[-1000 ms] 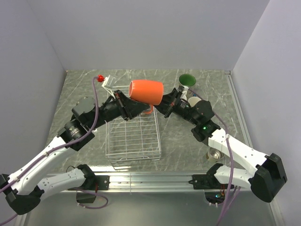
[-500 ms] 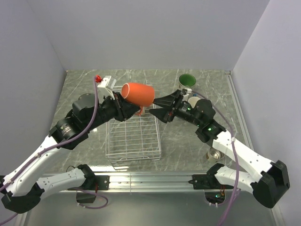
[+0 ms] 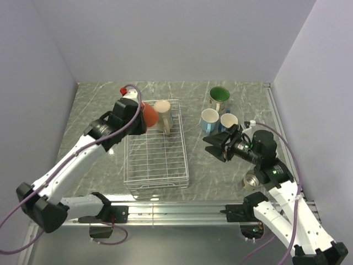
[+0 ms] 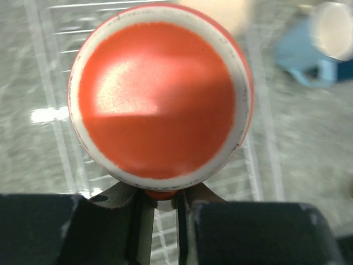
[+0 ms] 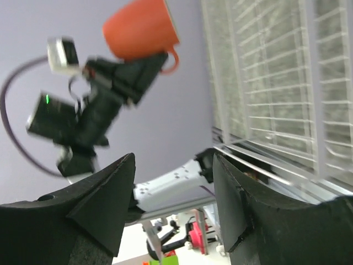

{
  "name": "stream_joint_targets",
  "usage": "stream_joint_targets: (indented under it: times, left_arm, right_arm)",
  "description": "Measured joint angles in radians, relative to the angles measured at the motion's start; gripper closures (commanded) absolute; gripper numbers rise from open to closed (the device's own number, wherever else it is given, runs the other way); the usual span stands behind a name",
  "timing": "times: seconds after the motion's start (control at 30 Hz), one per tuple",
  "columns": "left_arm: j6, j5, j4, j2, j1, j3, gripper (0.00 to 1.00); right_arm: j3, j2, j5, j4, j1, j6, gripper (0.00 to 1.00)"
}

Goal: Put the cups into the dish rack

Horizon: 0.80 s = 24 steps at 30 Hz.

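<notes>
My left gripper [image 3: 140, 118] is shut on the handle of the orange-red cup [image 3: 149, 114], which hangs over the far left corner of the white wire dish rack [image 3: 157, 160]. In the left wrist view the cup's base [image 4: 160, 94] fills the frame, with its handle pinched in that gripper [image 4: 162, 201]. A tall beige cup [image 3: 163, 114] stands in the rack right beside it. My right gripper [image 3: 213, 148] is open and holds nothing, to the right of the rack. Its wrist view [image 5: 174, 187] shows the orange-red cup [image 5: 140, 30] and the rack [image 5: 287, 83].
Right of the rack stand a light blue cup [image 3: 209, 119], another blue cup [image 3: 228, 122] and a cream cup with a green inside [image 3: 219, 95]. A small metallic cup [image 3: 252, 180] sits under the right arm. Grey walls close in the table's left, far and right sides.
The right gripper opened, let go of the orange-red cup and drew back to the right. The left arm carried the cup to the rack's far left corner.
</notes>
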<state>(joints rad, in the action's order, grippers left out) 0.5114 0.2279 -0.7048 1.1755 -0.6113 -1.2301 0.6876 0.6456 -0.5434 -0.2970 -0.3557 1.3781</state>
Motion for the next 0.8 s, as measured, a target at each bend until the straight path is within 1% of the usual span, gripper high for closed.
stream_joint_targets:
  times: [0.13,0.27,0.5,0.6,0.8]
  left_arm:
    - [-0.035,-0.014,0.003,0.067,0.125,0.018,1.0]
    - [-0.066,-0.029,0.024,0.144,0.187,0.02,1.0]
    - [-0.093,-0.058,0.1,0.332,0.2,0.019,1.0]
    - [-0.098,-0.058,0.129,0.395,0.202,0.019,1.0]
    - [-0.098,-0.039,0.177,0.442,0.206,0.019,1.0]
  right_arm:
    - [-0.009,-0.06,-0.002,-0.086,0.015,-0.035,0.36]
    - [-0.003,-0.089,-0.001,-0.163,0.028,-0.082,0.37]
    - [0.046,-0.092,0.013,-0.3,0.049,-0.173,0.38]
    - [0.093,-0.08,0.023,-0.34,0.054,-0.218,0.38]
    - [0.162,-0.064,0.042,-0.381,0.06,-0.281,0.38]
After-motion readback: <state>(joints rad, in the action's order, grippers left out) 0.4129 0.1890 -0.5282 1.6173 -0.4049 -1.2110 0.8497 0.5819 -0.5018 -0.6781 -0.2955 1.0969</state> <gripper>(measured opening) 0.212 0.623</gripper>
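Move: Ahead of the left hand by about 12 cm, hardly to its left and some 17 cm below, lies the free spot in the dish rack where the held red cup is going. The beige mug stands about 8 cm right of that spot and 2 cm farther out; the rack's left rail runs roughly 9 cm left of the spot. From the right hand, the spot lies about 21 cm ahead, 25 cm left and 20 cm lower. Carrying the red cup base-up by its handle, the left hand swings forward and a little left while sinking, then drops more steeply between the left rail and the beige mug: about 14 cm down and 9 cm forward in all, easing off low over the rack. Its wrist tips some 15 degrees farther down, the grip unchanged. The empty right hand backs off a few centimetres back and right, fingers open. ##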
